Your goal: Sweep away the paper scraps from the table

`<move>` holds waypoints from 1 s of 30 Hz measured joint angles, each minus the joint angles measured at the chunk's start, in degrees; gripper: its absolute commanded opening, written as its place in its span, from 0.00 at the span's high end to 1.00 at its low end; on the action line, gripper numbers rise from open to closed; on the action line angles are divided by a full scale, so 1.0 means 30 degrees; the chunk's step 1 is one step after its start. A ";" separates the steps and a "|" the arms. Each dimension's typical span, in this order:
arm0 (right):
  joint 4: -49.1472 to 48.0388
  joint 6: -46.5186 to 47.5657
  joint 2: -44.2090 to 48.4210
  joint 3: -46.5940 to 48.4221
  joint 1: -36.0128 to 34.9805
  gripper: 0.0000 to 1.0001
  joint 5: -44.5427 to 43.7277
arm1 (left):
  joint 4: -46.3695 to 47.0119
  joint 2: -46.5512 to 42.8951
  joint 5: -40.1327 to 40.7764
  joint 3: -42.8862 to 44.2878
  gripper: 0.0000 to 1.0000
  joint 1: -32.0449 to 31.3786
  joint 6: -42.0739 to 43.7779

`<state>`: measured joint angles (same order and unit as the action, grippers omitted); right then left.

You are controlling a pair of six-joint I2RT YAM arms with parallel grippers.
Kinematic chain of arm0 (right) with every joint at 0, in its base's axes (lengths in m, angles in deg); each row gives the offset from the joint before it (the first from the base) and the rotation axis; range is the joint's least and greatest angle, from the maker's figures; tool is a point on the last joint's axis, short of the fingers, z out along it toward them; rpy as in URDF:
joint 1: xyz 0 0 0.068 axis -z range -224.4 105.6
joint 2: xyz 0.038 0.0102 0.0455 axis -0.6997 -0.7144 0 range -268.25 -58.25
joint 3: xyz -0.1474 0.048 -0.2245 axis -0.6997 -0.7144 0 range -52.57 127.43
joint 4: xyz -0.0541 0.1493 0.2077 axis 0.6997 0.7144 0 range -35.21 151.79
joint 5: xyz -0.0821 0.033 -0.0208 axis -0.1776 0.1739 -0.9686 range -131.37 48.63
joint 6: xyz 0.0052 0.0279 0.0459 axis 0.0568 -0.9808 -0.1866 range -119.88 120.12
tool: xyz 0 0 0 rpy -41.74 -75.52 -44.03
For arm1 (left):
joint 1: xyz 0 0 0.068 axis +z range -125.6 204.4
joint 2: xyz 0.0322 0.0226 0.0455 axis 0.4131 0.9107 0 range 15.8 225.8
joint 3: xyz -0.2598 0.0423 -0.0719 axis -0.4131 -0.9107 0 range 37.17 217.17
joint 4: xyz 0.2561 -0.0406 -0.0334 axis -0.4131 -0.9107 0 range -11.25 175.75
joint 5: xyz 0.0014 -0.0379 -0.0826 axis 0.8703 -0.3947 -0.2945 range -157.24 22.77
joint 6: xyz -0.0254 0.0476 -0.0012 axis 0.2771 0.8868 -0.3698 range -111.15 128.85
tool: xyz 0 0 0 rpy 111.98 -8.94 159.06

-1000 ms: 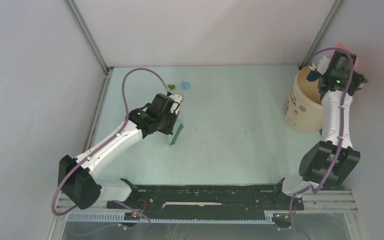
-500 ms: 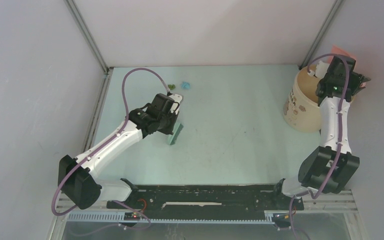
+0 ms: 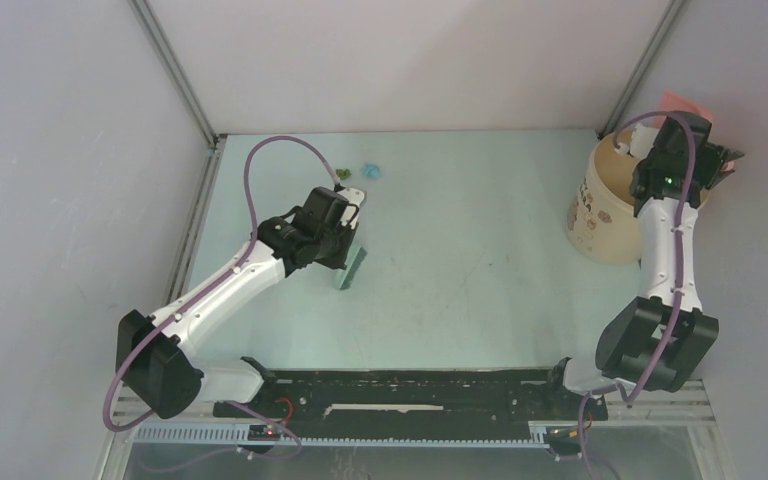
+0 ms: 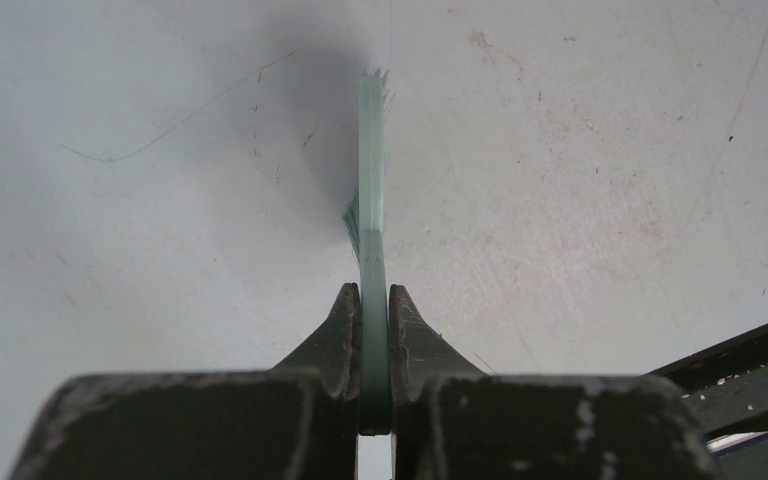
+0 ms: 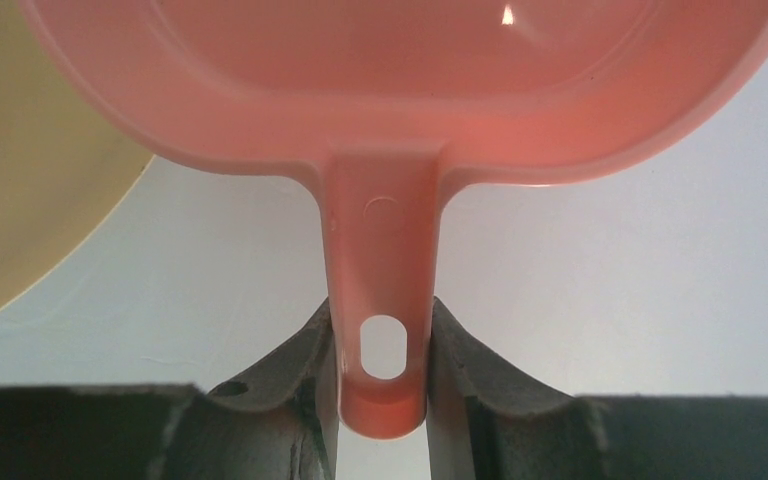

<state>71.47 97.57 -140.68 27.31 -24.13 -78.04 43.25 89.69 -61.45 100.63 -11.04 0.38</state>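
Observation:
Two paper scraps lie at the far left of the table (image 3: 460,270): a green one (image 3: 342,174) and a light blue one (image 3: 369,170). My left gripper (image 3: 345,240) (image 4: 372,300) is shut on the thin handle of a teal hand brush (image 3: 351,266) (image 4: 372,180), whose bristles rest on the table a little nearer than the scraps. My right gripper (image 3: 682,125) (image 5: 382,340) is shut on the handle of the salmon-pink dustpan (image 3: 682,101) (image 5: 400,80), held high over the far right rim of a beige bucket (image 3: 600,210) (image 5: 20,180). The pan's visible underside hides what is in it.
The bucket stands at the table's right edge by the grey side wall. Metal rails (image 3: 192,240) border the table on the left, and the black base bar (image 3: 410,395) of the arms runs along the near edge.
The right arm has risen slightly and tilted the dustpan more over the bucket. The left arm and brush have not moved.

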 measured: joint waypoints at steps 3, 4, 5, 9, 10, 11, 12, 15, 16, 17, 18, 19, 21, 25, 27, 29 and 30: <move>-0.0270 0.0153 0.0015 0.0000 -0.0044 1.00 -0.0131 | 0.0000 0.0000 0.0000 0.0000 0.98 0.0000 0.0000; -0.0532 0.0175 0.0015 0.0000 -0.0044 1.00 -0.0124 | 0.0000 0.0000 0.0000 0.0000 0.98 0.0000 0.0000; -0.0729 0.0175 0.0015 0.0029 -0.0044 1.00 -0.0109 | 0.0000 0.0000 0.0000 0.0000 0.98 0.0000 -0.0007; -0.0066 -0.0328 0.0007 0.0998 -0.0036 1.00 0.0073 | 0.0000 0.0000 -0.0007 0.0000 0.98 0.0000 0.0000; 0.0255 -0.0554 0.0007 0.1384 -0.0036 1.00 0.0189 | 0.0000 0.0000 -0.0007 0.0000 0.98 0.0000 0.0000; 0.0619 -0.0882 0.0007 0.1800 -0.0036 1.00 0.0372 | 0.0000 0.0000 -0.0007 0.0000 0.98 0.0000 0.0000; 0.0984 -0.1202 0.0015 0.2157 -0.0036 1.00 0.0517 | 0.0000 0.0000 -0.0007 0.0000 0.98 0.0000 0.0000; 0.3322 -0.2929 0.0029 0.3621 -0.0109 1.00 0.1464 | 0.0000 0.0000 -0.0007 0.0000 0.98 0.0000 0.0000; 0.4532 -0.3745 0.0036 0.4204 -0.0233 1.00 0.1894 | 0.0000 0.0000 -0.0007 0.0000 0.98 0.0000 0.0000; 0.5209 -0.4277 0.0066 0.4510 -0.0350 1.00 0.2164 | 0.0000 0.0000 -0.0007 0.0000 0.98 0.0000 0.0000; 0.6186 -0.4976 0.0124 0.4867 -0.0474 1.00 0.2637 | 0.0000 0.0000 -0.0007 0.0000 0.98 0.0000 0.0000; 0.7162 -0.5705 0.0204 0.5158 -0.0634 1.00 0.3140 | 0.0000 0.0000 -0.0007 0.0000 0.98 0.0000 0.0000; 0.8830 -0.6900 0.0444 0.5442 -0.1056 1.00 0.4153 | 0.0000 0.0000 -0.0007 0.0000 0.98 0.0000 0.0000; 1.2378 -0.9369 0.1231 0.5224 -0.2550 1.00 0.6353 | 0.0000 0.0000 -0.0007 0.0000 0.99 0.0000 -0.0007; 1.3442 -1.0557 0.1865 0.4466 -0.3534 1.00 0.7031 | 0.0000 0.0007 -0.0007 0.0000 1.00 0.0000 -0.0007; 1.4673 -1.2029 0.2710 0.3198 -0.4721 1.00 0.7898 | 0.0000 0.0051 0.0007 0.0000 1.00 0.0000 -0.0007; 1.5205 -1.2713 0.3075 0.2543 -0.5231 1.00 0.8386 | 0.0007 0.0087 0.0007 0.0000 1.00 0.0000 -0.0015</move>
<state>117.09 59.43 -131.46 34.94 -39.82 -52.88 43.28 89.95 -61.43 100.63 -11.04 0.34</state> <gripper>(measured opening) 0.377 0.072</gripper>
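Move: The right hand holds the dustpan above the bin, with the bin's mouth roughly 8 cm to its left, 2 cm ahead and 12 cm below it. Of the scraps still on the table, the blue one lies some 57 cm left, 20 cm ahead and 35 cm below, with the green one 7 cm farther left, level with it. From the left hand, which holds the brush, the blue scrap is about 28 cm ahead, 7 cm right and 15 cm below. Keeping its grip on the handle, the right hand first lifts the dustpan about 4 cm over the bin, then swings left with growing speed across the near-left part of the rim, ending some 18 cm to the left and a little nearer the base. On the way it sinks to about 7 cm below its starting height, while the wrist rolls some 45 degrees, left side up, and turns slightly counter-clockwise, bringing the pan out of its dumping tilt and towards the remaining scraps. ##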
